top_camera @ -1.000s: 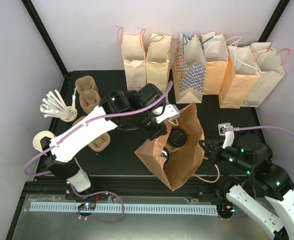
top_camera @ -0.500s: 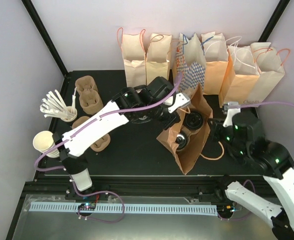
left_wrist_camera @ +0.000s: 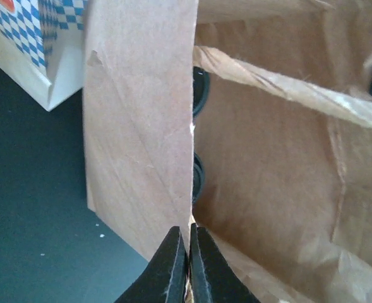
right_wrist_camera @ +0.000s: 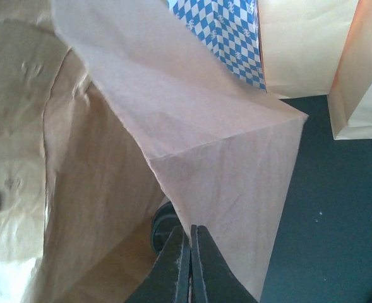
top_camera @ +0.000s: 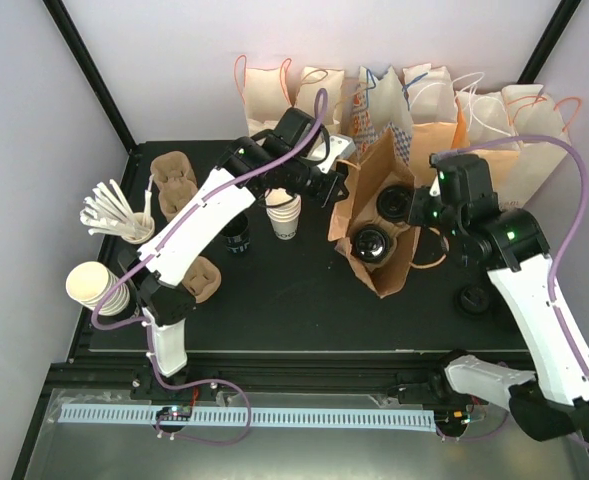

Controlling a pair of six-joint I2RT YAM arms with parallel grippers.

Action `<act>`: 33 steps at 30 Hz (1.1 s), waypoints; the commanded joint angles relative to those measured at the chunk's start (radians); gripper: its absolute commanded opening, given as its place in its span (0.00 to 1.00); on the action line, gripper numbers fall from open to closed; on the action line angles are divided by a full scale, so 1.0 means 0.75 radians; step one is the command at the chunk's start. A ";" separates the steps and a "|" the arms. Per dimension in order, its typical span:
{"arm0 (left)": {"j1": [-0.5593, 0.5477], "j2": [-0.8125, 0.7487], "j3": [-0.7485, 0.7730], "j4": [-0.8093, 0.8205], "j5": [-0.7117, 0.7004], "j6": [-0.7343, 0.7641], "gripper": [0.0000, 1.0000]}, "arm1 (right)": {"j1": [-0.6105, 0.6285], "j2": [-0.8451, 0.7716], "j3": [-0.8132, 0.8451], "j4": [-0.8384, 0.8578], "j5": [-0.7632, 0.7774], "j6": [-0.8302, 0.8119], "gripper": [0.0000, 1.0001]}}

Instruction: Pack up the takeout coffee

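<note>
An open brown paper bag stands at mid-table, its mouth facing up. Inside it the takeout coffee shows only as a round black lid, with a second black lid just behind. My left gripper is shut on the bag's left rim; in the left wrist view the left gripper pinches the paper edge, and lid edges peek past the bag wall. Opposite it, my right gripper is shut on the right rim. The right wrist view has the right gripper clamping the bag's corner fold, a lid below.
A row of paper bags lines the back wall, one blue-checked. Left of the brown bag stand white cups and a black lid stack. Cup carriers, stirrers and more cups sit far left. A loose lid lies at right.
Both arms have carried the brown bag from the front centre toward the back and right, and it now stands more upright. Both grippers stayed shut on its rim.
</note>
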 commanded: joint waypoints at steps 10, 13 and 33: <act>0.059 -0.014 0.030 -0.071 0.467 -0.421 0.02 | -0.184 0.379 0.503 -0.365 -0.292 0.059 0.01; 0.062 -0.016 0.015 -0.104 0.475 -0.468 0.02 | -0.200 0.448 0.560 -0.399 -0.297 0.041 0.01; 0.163 -0.144 -0.087 -0.362 0.219 -0.396 0.99 | -0.268 0.611 0.635 -0.368 -0.458 -0.097 0.60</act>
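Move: Both hands grip opposite rims of the open brown paper bag. Its middle lies about 10 cm right of the left hand and level with it, some 14 cm below. The cup stack stands 10 cm left of that hand and 4 cm farther out; the blue-checked bag is 11 cm right, 16 cm ahead. From the right hand the paper bag's middle is 4 cm ahead, 5 cm left; a loose black lid lies 18 cm right, 5 cm back. Counter-clockwise, the two hands swing the held paper bag: the right goes forward about 7 cm, rising slightly, then sinking, and tips down some 20 degrees, while the left draws back 3 cm and turns so its fingers swing towards the base. Both then open around the rims, the left wide and the right about halfway, the left also sinking and easing left off its side. ##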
